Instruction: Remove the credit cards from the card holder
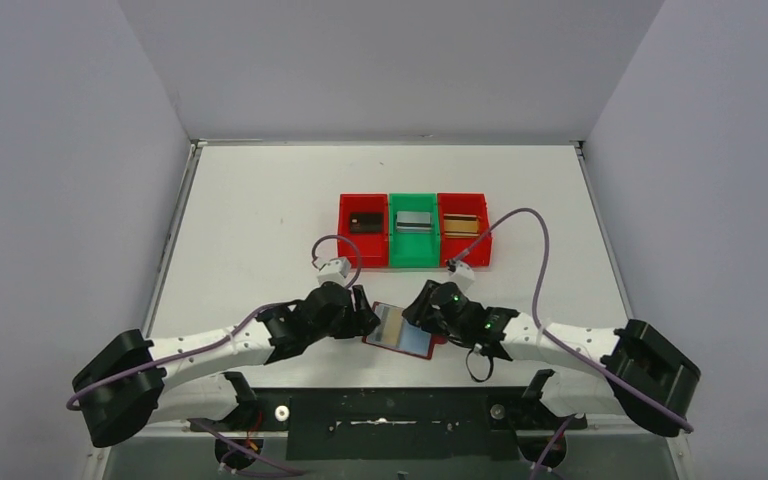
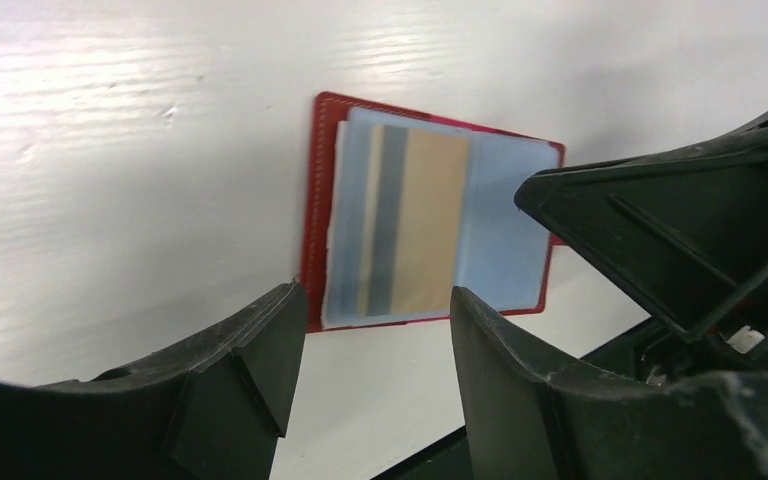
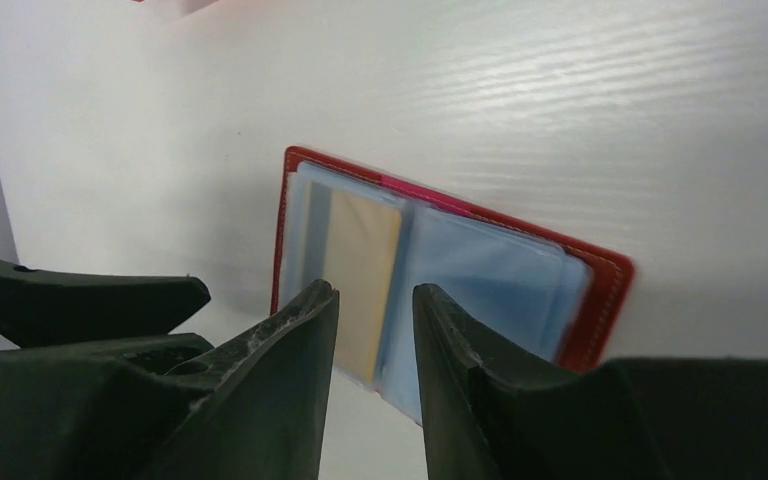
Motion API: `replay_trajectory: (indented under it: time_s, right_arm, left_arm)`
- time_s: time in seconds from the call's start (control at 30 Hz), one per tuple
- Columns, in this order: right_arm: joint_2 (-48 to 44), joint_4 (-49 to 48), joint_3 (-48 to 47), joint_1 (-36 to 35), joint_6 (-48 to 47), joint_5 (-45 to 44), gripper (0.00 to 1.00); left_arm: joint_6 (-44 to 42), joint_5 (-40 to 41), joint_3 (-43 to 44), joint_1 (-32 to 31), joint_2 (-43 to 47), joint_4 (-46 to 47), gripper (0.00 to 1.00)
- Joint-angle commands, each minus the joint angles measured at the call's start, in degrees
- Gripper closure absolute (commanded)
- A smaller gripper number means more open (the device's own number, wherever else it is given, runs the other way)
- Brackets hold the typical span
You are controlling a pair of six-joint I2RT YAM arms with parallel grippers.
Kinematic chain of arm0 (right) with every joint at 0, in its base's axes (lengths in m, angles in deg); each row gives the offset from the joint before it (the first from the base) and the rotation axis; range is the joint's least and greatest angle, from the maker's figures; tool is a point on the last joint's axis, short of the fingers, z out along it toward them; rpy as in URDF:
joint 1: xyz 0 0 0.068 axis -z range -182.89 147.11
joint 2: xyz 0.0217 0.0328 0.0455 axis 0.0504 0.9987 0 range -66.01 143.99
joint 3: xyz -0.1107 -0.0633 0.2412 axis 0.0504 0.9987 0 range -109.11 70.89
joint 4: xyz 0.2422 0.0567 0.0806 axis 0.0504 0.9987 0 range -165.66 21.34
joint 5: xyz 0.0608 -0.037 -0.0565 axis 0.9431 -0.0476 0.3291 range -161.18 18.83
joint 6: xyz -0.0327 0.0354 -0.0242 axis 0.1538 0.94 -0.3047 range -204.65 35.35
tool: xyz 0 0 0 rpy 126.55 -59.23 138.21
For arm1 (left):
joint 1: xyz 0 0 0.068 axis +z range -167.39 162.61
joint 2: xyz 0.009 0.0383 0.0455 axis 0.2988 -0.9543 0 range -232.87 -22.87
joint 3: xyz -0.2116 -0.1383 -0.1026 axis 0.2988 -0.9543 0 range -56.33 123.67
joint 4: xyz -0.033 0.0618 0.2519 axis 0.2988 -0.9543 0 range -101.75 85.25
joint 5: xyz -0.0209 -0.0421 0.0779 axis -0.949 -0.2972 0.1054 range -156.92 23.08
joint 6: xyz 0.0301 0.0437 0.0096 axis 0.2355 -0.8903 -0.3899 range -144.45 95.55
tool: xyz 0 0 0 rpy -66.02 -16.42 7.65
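The card holder (image 1: 400,331) lies open and flat on the table near the front edge, between my two grippers. Its red cover frames bluish clear sleeves (image 2: 505,235). A gold-tan credit card (image 2: 425,225) with a dark stripe sits in the left sleeve and also shows in the right wrist view as a tan card (image 3: 362,265). My left gripper (image 2: 375,300) stands open at the holder's left edge, with nothing between its fingers. My right gripper (image 3: 375,295) hovers over the holder's far edge, its jaws a narrow gap apart and holding nothing.
Three bins stand in a row behind the holder: a red bin (image 1: 346,238) with a black card (image 1: 365,222), a green bin (image 1: 396,252) with a silver card (image 1: 414,221), and a red bin (image 1: 485,245) with a gold card (image 1: 461,224). The table's front edge is close below the holder.
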Motion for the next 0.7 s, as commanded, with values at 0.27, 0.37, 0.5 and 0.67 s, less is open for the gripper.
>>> replay_trajectory:
  time_s: [0.27,0.37,0.5,0.67]
  right_arm:
    - [19.3,23.8,-24.0,-8.9,-1.3,-14.5,0.46]
    - [22.7,26.0,-26.8,-10.1,-0.9,-15.6,0.43]
    - [28.7,30.7,-31.9,-11.1,-0.5,-17.1,0.43]
    - [33.7,34.7,-34.9,-12.3,0.4,-18.9,0.49]
  left_arm:
    - [4.8,11.4,-2.7,1.4,13.4,-10.0,0.45]
    - [4.8,11.9,-4.1,1.8,17.1,-11.0,0.46]
    - [4.9,11.8,-5.5,2.2,20.4,-11.7,0.45]
    - [4.8,11.6,-6.0,2.6,22.2,-12.9,0.46]
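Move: Just off the right fingers, the card holder lies open on the table. The tan card in its left page sits about 4 cm to the right hand's left, 1 cm ahead and 4 cm below. The empty blue page is nearly under that hand, about 2 cm to its right and 1 cm back. The green box stands some 23 cm ahead, about 1 cm right. From the left hand, the tan card is roughly 6 cm right, 1 cm ahead and 6 cm below. Swinging left off the blue page, the right hand travels about 4 cm to come over the tan card, then sinks some 3 cm towards it. It rolls about 30 degrees so its fingers point more steeply down, and they spread plainly wider. The left hand clears out to the left by roughly 7 cm, away from the holder, rising a little, turning slightly counter-clockwise and keeping its opening. ##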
